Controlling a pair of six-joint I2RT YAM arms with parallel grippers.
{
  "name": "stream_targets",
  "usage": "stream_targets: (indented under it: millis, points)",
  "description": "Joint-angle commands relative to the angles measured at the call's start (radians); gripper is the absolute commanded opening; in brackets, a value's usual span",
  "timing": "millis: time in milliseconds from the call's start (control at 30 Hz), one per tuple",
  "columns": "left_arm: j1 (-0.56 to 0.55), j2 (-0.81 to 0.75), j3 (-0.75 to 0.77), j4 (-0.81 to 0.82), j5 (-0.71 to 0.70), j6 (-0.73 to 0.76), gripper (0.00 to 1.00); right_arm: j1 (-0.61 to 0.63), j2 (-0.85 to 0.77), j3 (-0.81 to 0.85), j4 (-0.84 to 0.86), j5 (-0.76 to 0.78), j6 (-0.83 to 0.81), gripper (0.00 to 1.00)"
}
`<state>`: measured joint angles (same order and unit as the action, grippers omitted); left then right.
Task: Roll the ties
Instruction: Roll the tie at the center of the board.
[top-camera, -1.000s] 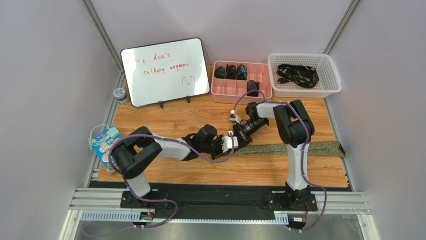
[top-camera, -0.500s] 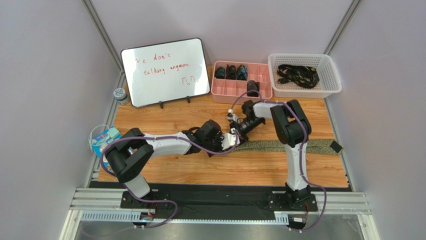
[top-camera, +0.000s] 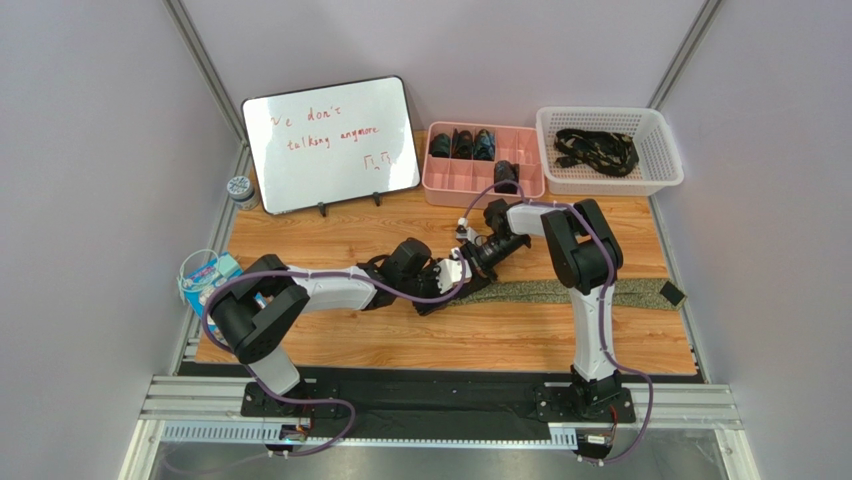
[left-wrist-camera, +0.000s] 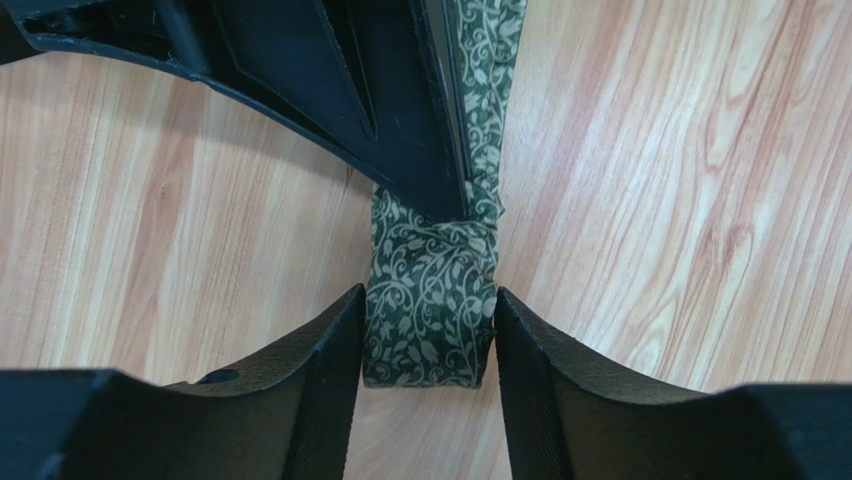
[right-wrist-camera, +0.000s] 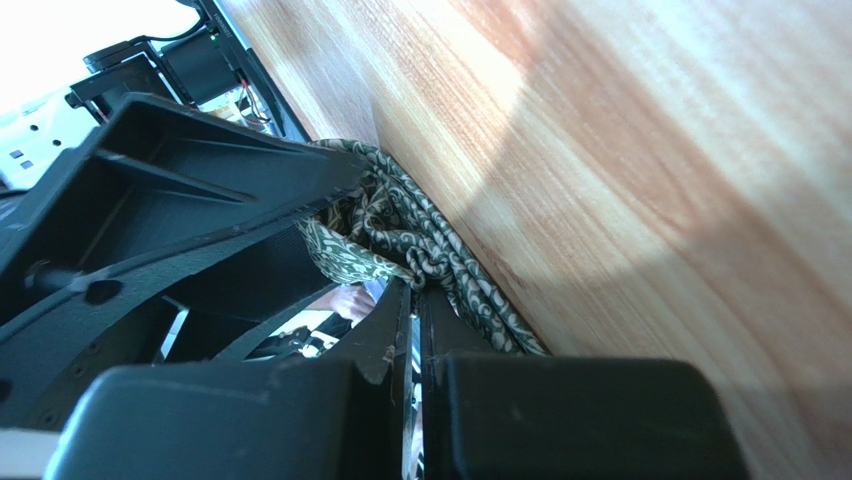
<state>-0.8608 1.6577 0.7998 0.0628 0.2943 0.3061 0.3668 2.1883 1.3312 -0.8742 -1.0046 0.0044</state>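
Note:
An olive-green tie (top-camera: 560, 292) lies along the wooden table, its black end (top-camera: 672, 293) at the right. In the left wrist view its near end (left-wrist-camera: 425, 260) shows a pale vine pattern and is folded over flat on the wood. My left gripper (left-wrist-camera: 428, 300) is open, and its fingers flank that folded end. My right gripper (right-wrist-camera: 412, 290) is shut on the tie (right-wrist-camera: 400, 225), pinching bunched fabric at its tips just beyond the fold. Both grippers meet mid-table, the left gripper (top-camera: 450, 272) beside the right gripper (top-camera: 468, 260).
A pink divided tray (top-camera: 455, 183) at the back holds rolled ties. To its right, a white basket (top-camera: 662, 160) contains black patterned ties (top-camera: 597, 150). A whiteboard (top-camera: 330, 143) stands back left, a small tin (top-camera: 240, 188) beside it, and a packet (top-camera: 207, 283) at the left edge.
Both grippers shifted slightly back and left, and the tie's black end now shows more fully at the right. My left gripper's jaws have widened around the folded end.

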Motion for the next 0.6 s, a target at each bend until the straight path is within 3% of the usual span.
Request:
stream_targets:
  millis: [0,133,267,333,433,467,567]
  points:
    - [0.008,0.022,-0.074,0.251,0.094,-0.071,0.55,-0.017,0.059,-0.001,0.099,0.219,-0.011,0.0]
    - [0.002,0.066,-0.036,0.206,0.076,-0.013,0.45,-0.011,0.041,-0.007,0.124,0.201,0.031,0.0]
    - [0.0,0.085,0.006,0.108,0.019,0.045,0.27,-0.011,0.004,0.002,0.127,0.167,0.054,0.0]
    - [-0.001,0.085,0.021,0.051,0.003,0.066,0.22,-0.009,-0.013,0.016,0.113,0.167,0.062,0.03]
    - [-0.003,0.079,0.022,-0.009,-0.032,0.074,0.17,-0.019,-0.05,0.043,0.043,0.175,0.054,0.15]
    - [-0.003,0.071,0.015,-0.02,-0.041,0.077,0.15,-0.022,-0.08,0.045,0.021,0.172,0.052,0.24]
    - [-0.004,0.06,0.013,-0.038,-0.05,0.068,0.14,-0.049,-0.117,0.046,-0.014,0.161,0.052,0.34]
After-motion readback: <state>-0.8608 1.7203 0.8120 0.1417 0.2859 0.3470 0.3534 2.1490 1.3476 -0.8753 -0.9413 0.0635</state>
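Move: The rolled end of the tie lies right between the left hand's open fingers, its middle about 1 cm to their right, level with them fore and aft and 1 cm below. From the right hand, whose shut fingers pinch the roll's inner side, it is some 2 cm to the left and 1 cm lower. The flat strip runs on to the right, its middle roughly 25 cm right of the left hand; the pink tray stands about 24 cm ahead and 8 cm right of it. Dipping and easing right by about 1 cm each, the left hand closes its fingers from both sides on the rolled end of the tie until they pinch it, then edges about 1 cm forward. The right hand keeps its pinch at first, drifts about 1 cm forward along with it, then opens part way and starts to rise slightly, its fingers still about the cloth. ##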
